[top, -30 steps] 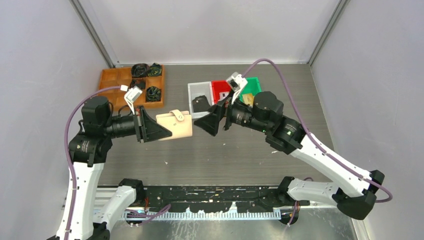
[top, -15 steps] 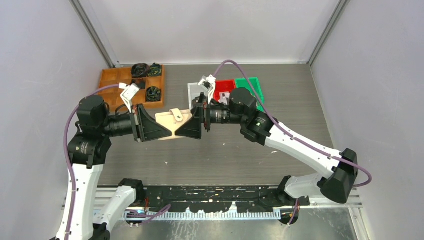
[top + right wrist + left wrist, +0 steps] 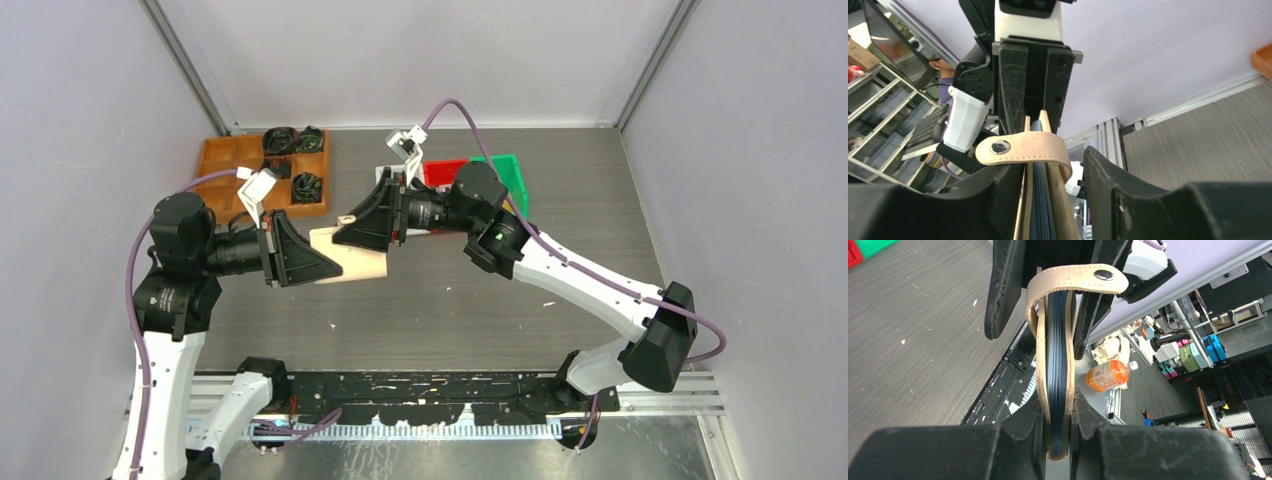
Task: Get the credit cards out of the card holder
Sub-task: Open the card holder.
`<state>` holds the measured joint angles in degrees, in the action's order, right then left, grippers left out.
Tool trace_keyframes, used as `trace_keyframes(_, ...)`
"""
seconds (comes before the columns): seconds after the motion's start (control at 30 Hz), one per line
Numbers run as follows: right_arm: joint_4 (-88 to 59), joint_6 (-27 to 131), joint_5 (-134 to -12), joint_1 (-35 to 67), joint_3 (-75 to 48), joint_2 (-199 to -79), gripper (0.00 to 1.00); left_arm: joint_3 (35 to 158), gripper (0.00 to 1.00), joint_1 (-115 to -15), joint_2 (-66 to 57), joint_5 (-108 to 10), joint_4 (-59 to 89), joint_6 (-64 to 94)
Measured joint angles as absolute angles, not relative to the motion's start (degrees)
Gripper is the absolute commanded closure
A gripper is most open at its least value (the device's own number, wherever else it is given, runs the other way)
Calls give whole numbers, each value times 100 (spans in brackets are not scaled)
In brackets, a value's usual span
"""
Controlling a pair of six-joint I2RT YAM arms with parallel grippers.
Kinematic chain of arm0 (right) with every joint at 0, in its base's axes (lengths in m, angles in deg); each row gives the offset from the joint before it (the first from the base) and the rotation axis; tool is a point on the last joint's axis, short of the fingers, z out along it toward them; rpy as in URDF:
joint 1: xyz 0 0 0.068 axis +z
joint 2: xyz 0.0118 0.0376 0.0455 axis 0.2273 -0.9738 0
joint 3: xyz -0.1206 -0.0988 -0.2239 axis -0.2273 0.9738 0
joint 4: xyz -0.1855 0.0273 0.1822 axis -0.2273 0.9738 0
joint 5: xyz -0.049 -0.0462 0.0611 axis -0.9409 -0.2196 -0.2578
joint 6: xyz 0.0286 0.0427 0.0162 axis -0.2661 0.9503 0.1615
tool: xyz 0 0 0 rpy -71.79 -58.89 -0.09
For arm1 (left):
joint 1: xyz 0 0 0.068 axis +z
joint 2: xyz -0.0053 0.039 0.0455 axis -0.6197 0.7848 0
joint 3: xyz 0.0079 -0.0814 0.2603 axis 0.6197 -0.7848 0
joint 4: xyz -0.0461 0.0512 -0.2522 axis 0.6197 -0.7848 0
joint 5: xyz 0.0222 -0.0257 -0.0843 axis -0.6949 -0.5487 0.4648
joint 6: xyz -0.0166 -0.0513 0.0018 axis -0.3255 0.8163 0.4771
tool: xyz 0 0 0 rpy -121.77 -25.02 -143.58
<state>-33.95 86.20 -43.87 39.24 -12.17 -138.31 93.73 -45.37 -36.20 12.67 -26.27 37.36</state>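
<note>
The beige-tan card holder [image 3: 358, 262] hangs above the table, folded, with its tab strap [image 3: 1075, 280] unsnapped and sticking out past the edge. My left gripper [image 3: 325, 262] is shut on its near end, one finger [image 3: 1023, 440] pressed on each cover. My right gripper [image 3: 345, 231] straddles the opposite end by the strap [image 3: 1023, 150]. Its left finger [image 3: 993, 200] lies against one cover, and a gap shows between the other cover and its right finger [image 3: 1108, 190]. Only dark blue pocket edges [image 3: 1058, 365] show between the covers. The credit cards are hidden.
A wooden compartment tray [image 3: 225, 160] with black items sits at the back left. A red bin [image 3: 445, 172] and a green bin [image 3: 505, 168] stand behind the right arm. Grey walls close in the table on three sides.
The right arm has swung left from the bins until its jaws surround the card holder's far end, and they have narrowed. The left gripper and the holder have stayed put.
</note>
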Motion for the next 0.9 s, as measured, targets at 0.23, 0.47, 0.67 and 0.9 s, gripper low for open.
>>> trace_keyframes(0.23,-3624,8941,-4284,3935,-1344,-13905,60,9349,100,-4537,-3666,1304,-2636,3681)
trace_keyframes(0.47,-3618,9121,-4267,3913,-1558,-13931,71,9333,100,-4537,-3734,1337,-2901,3143)
trace_keyframes(0.67,-3412,9153,-4277,3913,-1698,-13940,99,9331,65,-4537,-3824,1311,-3097,2813)
trace_keyframes(0.9,-2547,8845,-4435,3913,-1963,-13940,99,9248,14,-4537,-4022,1249,-3065,2702)
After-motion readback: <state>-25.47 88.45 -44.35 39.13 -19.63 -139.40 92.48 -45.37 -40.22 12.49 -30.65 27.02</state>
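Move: Straddling the card holder with half-open fingers, the right hand has the holder's middle about 3 cm back, 1 cm to its right and 2 cm below. The holder's strap lies some 2 cm ahead and roughly 1 cm above the right hand point. The left hand already pinches the holder's near edge, with the middle about 2 cm ahead, 2 cm to its right and 1 cm higher; from that hand the strap is about 7 cm ahead, 1 cm right and 3 cm up. Rising about 3.5 cm along the card holder, the right hand shuts its fingers and pinches the leather strap, then dips a good centimetre with that grip. The left hand meanwhile eases about 1.5 cm back and 1 cm down, still gripping until late, then opens wide and lets go of the holder's edge. ##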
